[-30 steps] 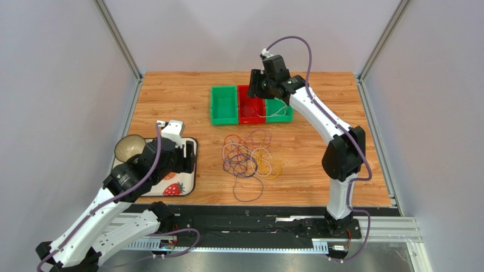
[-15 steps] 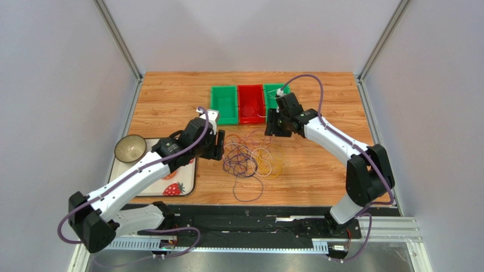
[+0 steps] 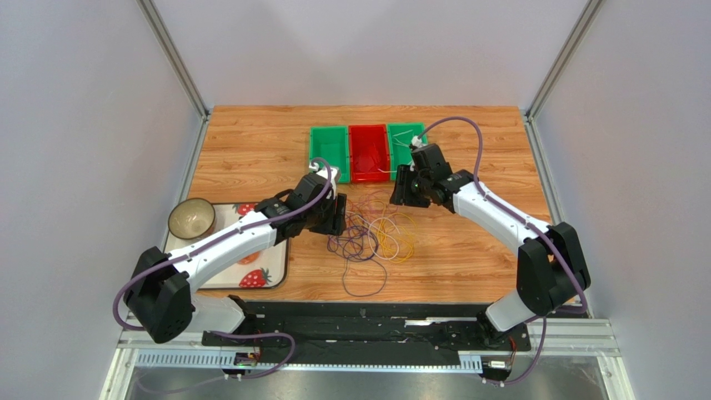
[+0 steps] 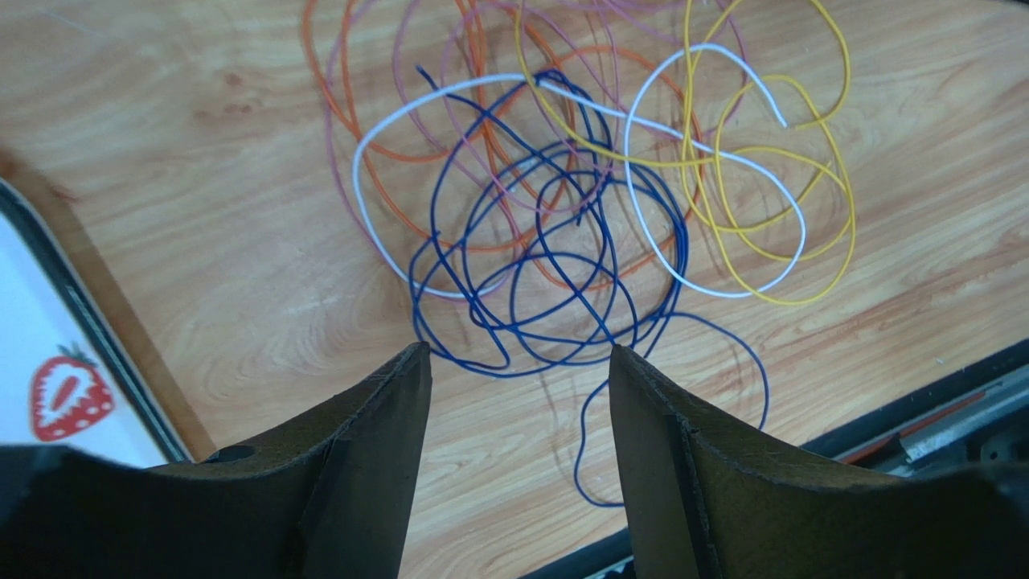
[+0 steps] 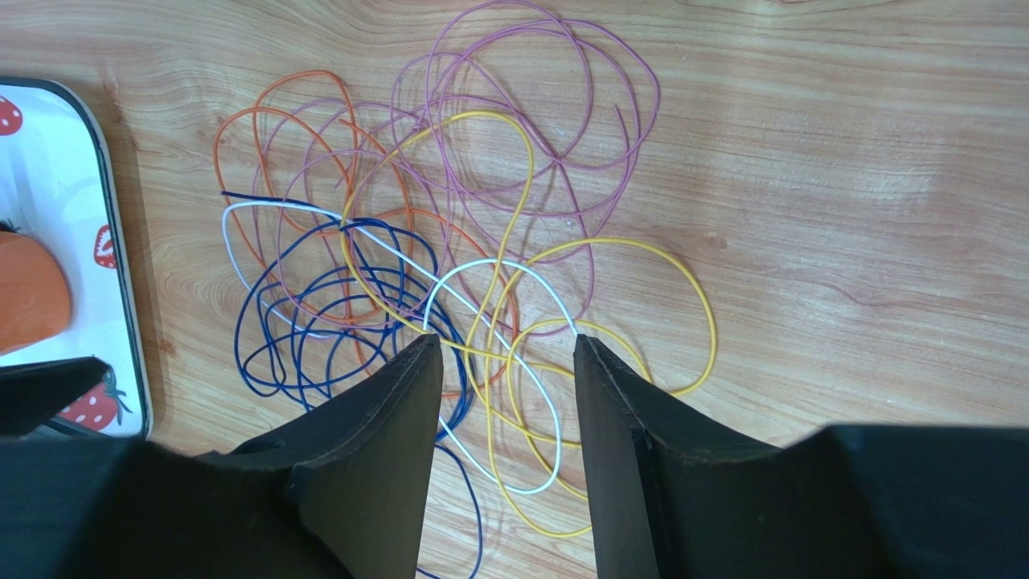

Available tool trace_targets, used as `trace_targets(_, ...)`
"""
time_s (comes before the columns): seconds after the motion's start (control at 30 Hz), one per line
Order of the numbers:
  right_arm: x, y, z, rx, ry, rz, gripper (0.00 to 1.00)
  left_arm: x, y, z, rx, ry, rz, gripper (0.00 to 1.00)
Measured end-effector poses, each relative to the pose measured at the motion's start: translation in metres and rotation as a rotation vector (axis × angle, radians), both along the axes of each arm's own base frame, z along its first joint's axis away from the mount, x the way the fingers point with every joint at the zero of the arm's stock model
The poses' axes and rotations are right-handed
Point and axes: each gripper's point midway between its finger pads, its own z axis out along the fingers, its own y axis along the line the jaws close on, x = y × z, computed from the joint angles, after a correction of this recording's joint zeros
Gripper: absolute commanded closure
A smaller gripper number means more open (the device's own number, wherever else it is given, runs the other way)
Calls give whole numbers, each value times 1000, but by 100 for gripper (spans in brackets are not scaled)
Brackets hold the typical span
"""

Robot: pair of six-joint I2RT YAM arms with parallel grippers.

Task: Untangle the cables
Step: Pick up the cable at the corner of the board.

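The cables (image 3: 368, 232) lie in one loose tangle on the wooden table: blue, white, orange and yellow loops (image 4: 544, 272), with pale purple loops (image 5: 550, 109) at the far side. My left gripper (image 3: 335, 218) hovers over the tangle's left edge. In the left wrist view it (image 4: 517, 352) is open, with only blue strands on the wood below the gap. My right gripper (image 3: 401, 192) hangs above the tangle's far right edge. It (image 5: 506, 341) is open too, over crossing white and yellow strands, and holds nothing.
Two green bins (image 3: 330, 155) (image 3: 405, 142) flank a red bin (image 3: 369, 153) behind the tangle. A strawberry-print tray (image 3: 269, 265) with a bowl (image 3: 190, 218) sits at the left. The table's black front rail (image 3: 375, 310) runs just below the cables.
The left arm swung right from over the tray to the tangle's left edge. The right arm came down from above the bins to the tangle's far right. Both jaws narrowed a little.
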Motion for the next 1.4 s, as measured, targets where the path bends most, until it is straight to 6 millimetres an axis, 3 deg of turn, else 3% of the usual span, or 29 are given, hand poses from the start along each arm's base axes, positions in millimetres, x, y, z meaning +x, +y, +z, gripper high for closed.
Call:
trace_targets(0.27, 1, 2, -3, 3, 8, 2, 53, -34, -11, -35, -29, 93, -55, 36)
trace_targets(0.47, 1, 2, -7, -3, 17, 1, 53, -60, -17, -44, -50, 115, -113, 35)
trace_targets(0.83, 1, 1, -20, -23, 47, 0, 53, -65, -37, -59, -75, 117, -146, 35)
trace_targets(1.17, 1, 1, -20, -23, 47, -1, 53, -63, -39, -95, -1, 166, -110, 37)
trace_targets(1.4, 1, 1, -24, -28, 55, -1, 53, -58, -45, -94, -3, 152, -107, 37)
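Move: The coil of the blue cable has its middle some 12 cm below the left hand, about 3 cm back and 3 cm to its right. Its thin tail loops nearer the robot, some 13 cm back and 6 cm right of that hand; the white cable's right-hand loop lies about 11 cm right and 2 cm back, with the yellow cable 4 cm beyond it to the right. From the right hand the blue coil lies roughly 11 cm left, 9 cm back and 11 cm below. With its fingers staying open, the left hand draws back about 6 cm while sinking, then sinks on nearly straight while easing to the right, some 9 cm down in all, tipping about 10 degrees steeper and turning slightly clockwise, to come low over the near edge of the blue coil where its tail leaves. The right hand stays half open over the far right side of the tangle and only settles about 2 cm straight down, touching nothing that can be seen. ##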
